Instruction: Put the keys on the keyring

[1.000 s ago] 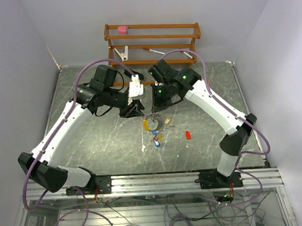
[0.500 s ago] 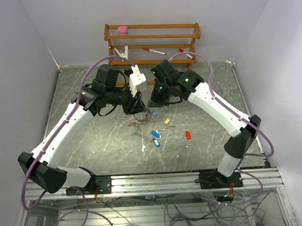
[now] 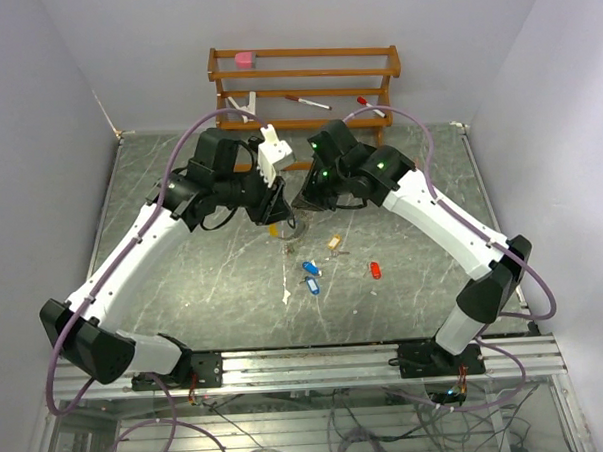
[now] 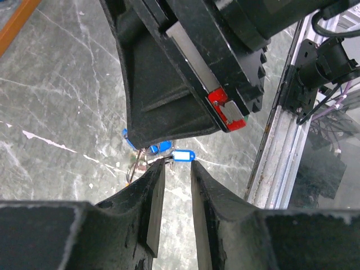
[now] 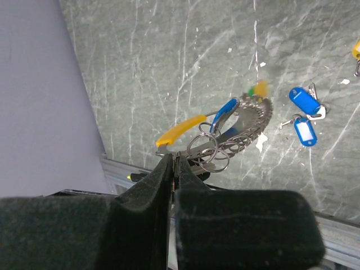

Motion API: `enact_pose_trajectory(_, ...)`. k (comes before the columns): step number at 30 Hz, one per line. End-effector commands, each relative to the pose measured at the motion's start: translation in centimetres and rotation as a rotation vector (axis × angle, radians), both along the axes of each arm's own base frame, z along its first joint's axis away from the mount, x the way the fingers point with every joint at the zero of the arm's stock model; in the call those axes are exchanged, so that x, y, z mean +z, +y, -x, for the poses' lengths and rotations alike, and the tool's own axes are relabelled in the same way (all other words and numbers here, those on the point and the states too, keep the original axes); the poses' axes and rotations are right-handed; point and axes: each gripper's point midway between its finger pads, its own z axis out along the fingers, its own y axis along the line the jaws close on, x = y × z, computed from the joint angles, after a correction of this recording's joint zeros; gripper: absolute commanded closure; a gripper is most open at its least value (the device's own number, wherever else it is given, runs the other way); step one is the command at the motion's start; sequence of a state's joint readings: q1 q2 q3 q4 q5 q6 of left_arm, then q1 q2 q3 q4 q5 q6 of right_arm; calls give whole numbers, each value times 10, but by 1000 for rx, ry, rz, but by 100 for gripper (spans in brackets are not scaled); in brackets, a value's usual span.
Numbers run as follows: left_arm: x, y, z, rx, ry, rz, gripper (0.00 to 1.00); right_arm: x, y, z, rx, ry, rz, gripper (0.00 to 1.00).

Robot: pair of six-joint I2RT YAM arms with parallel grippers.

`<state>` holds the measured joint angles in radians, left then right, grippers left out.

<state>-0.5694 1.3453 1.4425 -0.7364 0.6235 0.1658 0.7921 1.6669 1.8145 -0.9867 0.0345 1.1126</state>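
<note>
My right gripper (image 5: 173,157) is shut on the thin wire keyring (image 5: 250,129), which hangs above the table. A yellow-tagged key (image 5: 180,129), a blue-tagged key (image 5: 225,112) and small split rings dangle from it. In the top view the keyring (image 3: 289,227) hangs between my right gripper (image 3: 299,203) and my left gripper (image 3: 278,209), which almost touch. The left gripper (image 4: 177,163) stands open with a narrow, empty gap, its tips just beside the wire. Loose keys lie on the table: two blue (image 3: 310,269) (image 3: 313,286), one tan (image 3: 334,243), one red (image 3: 376,271).
A wooden rack (image 3: 305,76) at the back holds markers, a clip and a pink item. A white scrap (image 3: 287,297) lies near the blue keys. The metal rail (image 3: 317,360) runs along the near table edge, and grey walls stand on both sides.
Both grippers moved back and left from the table's middle, and the keyring with its yellow key stayed up off the table. The left jaws narrowed a little.
</note>
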Motion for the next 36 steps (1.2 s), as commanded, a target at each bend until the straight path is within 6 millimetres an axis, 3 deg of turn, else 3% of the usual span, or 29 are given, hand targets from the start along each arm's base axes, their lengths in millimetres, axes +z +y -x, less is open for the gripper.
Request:
enact_pose_trajectory(1,0,-8,-5,-1,0,28,66,26,1,-4,-30,-60,-80,100)
enact_pose_trajectory(5,-2,-10,-5,-12,1,29,80,28,3,-5,-24,-69,-89,100)
enact_pose_trajectory(15,-6,-5,-7,-5,-21,1,93,36,0,-5,-33,-88,-105,100)
enact_pose_trajectory(36,-10,6,-12,10,-88,-63,93,51,2,6,21,-102,-164,100)
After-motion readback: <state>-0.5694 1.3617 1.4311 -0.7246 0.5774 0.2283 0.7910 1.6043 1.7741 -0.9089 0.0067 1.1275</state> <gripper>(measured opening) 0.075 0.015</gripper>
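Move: The black-tagged key, at the keyring's end in the right fingertips, lies about 2 cm ahead, 2 cm right and 1 cm below the left hand; from the right hand, roughly 1 cm back, 1 cm left and 1 cm down. The two blue tags on the table lie some 25 cm below the left hand, both about 5 cm to its right, one 2 cm back, the other 6 cm back. Left fingers close beside the black-tagged key, easing about 1 cm forward and down; right raises the gripped keyring 2.5 cm. ##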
